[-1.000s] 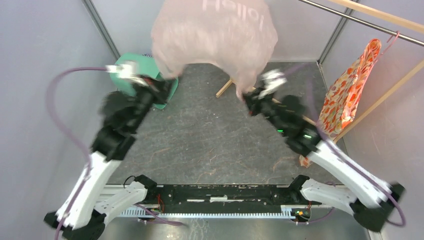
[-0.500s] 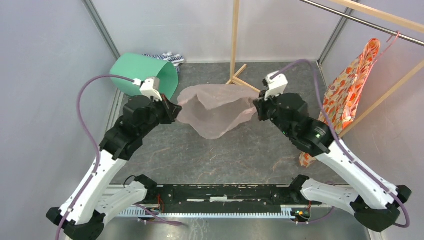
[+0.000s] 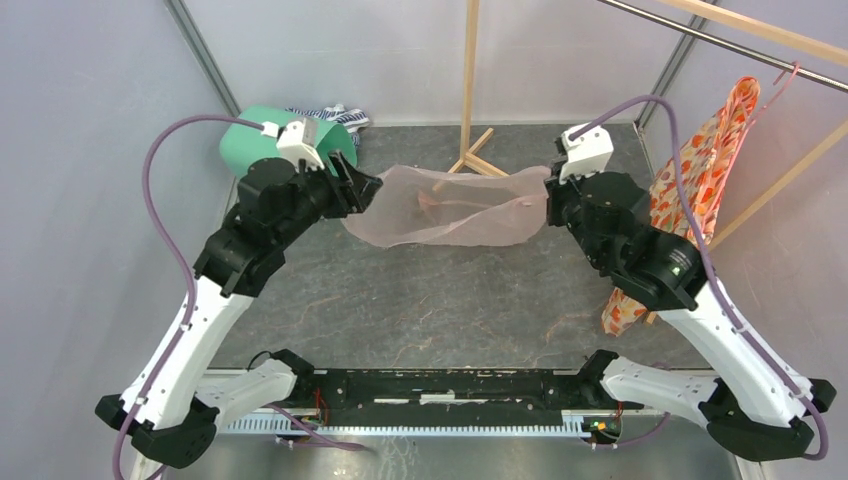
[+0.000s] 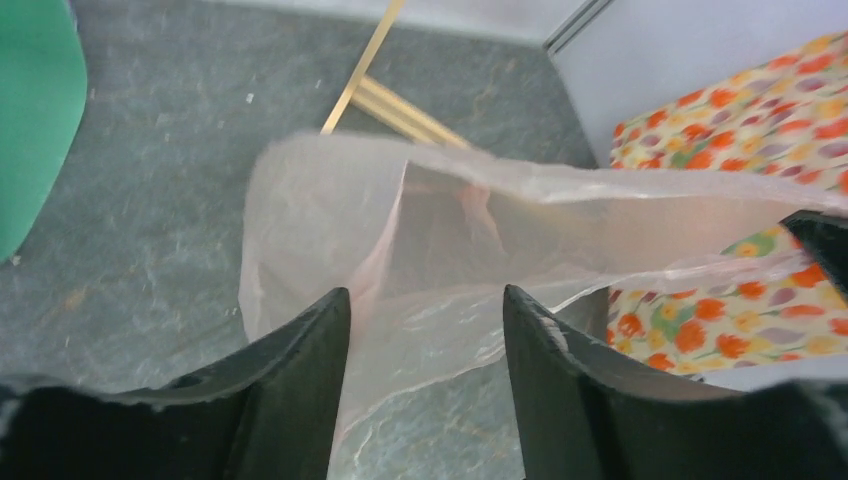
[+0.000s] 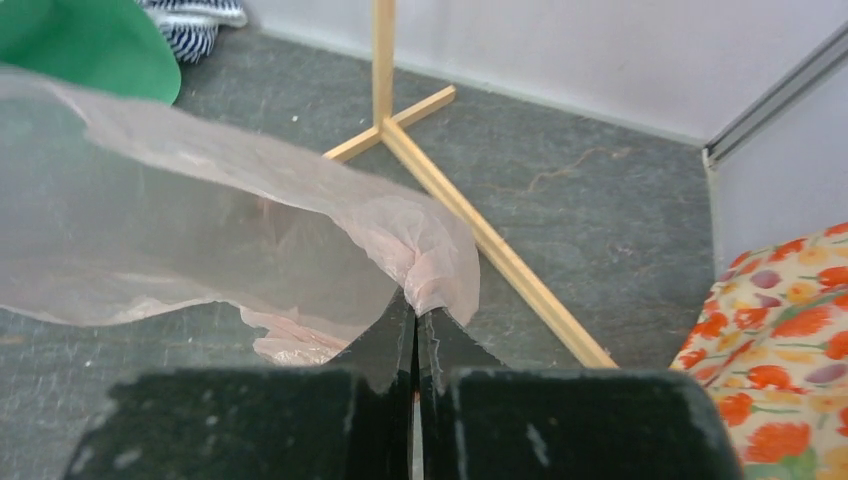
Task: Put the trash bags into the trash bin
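Note:
The pale pink trash bag (image 3: 450, 212) hangs stretched low over the floor between my two grippers. My right gripper (image 3: 549, 196) is shut on a bunched corner of it, as the right wrist view (image 5: 415, 305) shows. My left gripper (image 3: 366, 188) is open at the bag's left end. In the left wrist view (image 4: 425, 295) the bag (image 4: 420, 230) lies just beyond the spread fingers, not pinched. The mint-green bin (image 3: 243, 140) lies tipped on its side behind my left arm, mostly hidden. Its edge shows in both wrist views (image 4: 30, 120) (image 5: 90, 40).
A wooden stand (image 3: 468, 90) rises behind the bag, its foot bars (image 5: 470, 215) on the floor. A striped cloth (image 3: 325, 115) lies by the bin. An orange floral garment (image 3: 690, 190) hangs from a rail at right. Walls enclose the floor.
The bag came down from high in the air and is now pulled out wide and low. Both arms moved apart and back. My left jaws opened and let go of the bag.

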{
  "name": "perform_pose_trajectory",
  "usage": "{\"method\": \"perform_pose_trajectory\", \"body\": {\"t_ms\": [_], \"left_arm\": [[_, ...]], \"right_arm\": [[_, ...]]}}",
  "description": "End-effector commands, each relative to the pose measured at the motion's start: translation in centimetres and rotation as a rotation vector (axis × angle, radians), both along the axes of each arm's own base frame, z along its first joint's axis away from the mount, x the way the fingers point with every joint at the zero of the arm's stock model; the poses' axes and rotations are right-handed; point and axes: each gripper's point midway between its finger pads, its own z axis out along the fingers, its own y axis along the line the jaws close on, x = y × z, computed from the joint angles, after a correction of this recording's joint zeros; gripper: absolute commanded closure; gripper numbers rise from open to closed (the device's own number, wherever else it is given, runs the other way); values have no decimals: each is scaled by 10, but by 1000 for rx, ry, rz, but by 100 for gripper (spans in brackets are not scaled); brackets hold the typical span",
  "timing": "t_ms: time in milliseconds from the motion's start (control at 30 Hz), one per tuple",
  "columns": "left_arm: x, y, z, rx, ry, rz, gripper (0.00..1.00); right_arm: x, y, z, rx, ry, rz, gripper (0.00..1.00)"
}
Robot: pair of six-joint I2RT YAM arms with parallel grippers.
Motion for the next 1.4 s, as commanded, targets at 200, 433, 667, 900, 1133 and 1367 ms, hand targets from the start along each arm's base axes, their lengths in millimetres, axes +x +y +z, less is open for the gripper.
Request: {"method": "perform_pose_trajectory", "body": {"t_ms": [200, 433, 667, 900, 1133, 1367], "left_arm": [[10, 13, 83, -23, -187, 68, 18], [58, 57, 38, 268, -119, 353, 18], [98, 93, -9, 601, -51, 572, 18], [130, 117, -45, 887, 0, 705, 18], [165, 142, -81, 1104, 91, 769, 19], [190, 161, -111, 1195, 158, 783, 21]], "right_arm": [[-9, -40, 28, -58, -47, -128, 100], [-16, -44, 34, -9, -81, -116, 100], [-18, -22, 21, 34, -68, -6, 100], [-20, -12, 14, 56, -71, 45, 100], [-22, -9, 14, 76, -82, 69, 100], [-23, -6, 12, 82, -81, 86, 100]]}}
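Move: The green trash bin lies on its side, its middle some 20 cm ahead of my left hand, 17 cm to its left and about 27 cm below. The striped cloth is about 30 cm ahead, 7 cm left and 32 cm down; the wooden stand's foot is 19 cm ahead, 18 cm right and 34 cm below. From my right hand, which pinches the trash bag, the bin is about 21 cm ahead, 47 cm left and 28 cm lower. My left hand, its fingers already parted at the bag's edge, opens them wider and lifts about 8 cm clear. Then it sweeps forward, left and down to the bin's mouth, ending some 17 cm farther out, rolling its left side up and turning counter-clockwise, with the fingers wide. My right hand keeps the bag pinched up high, swaying about 4 cm right and mostly back again. ##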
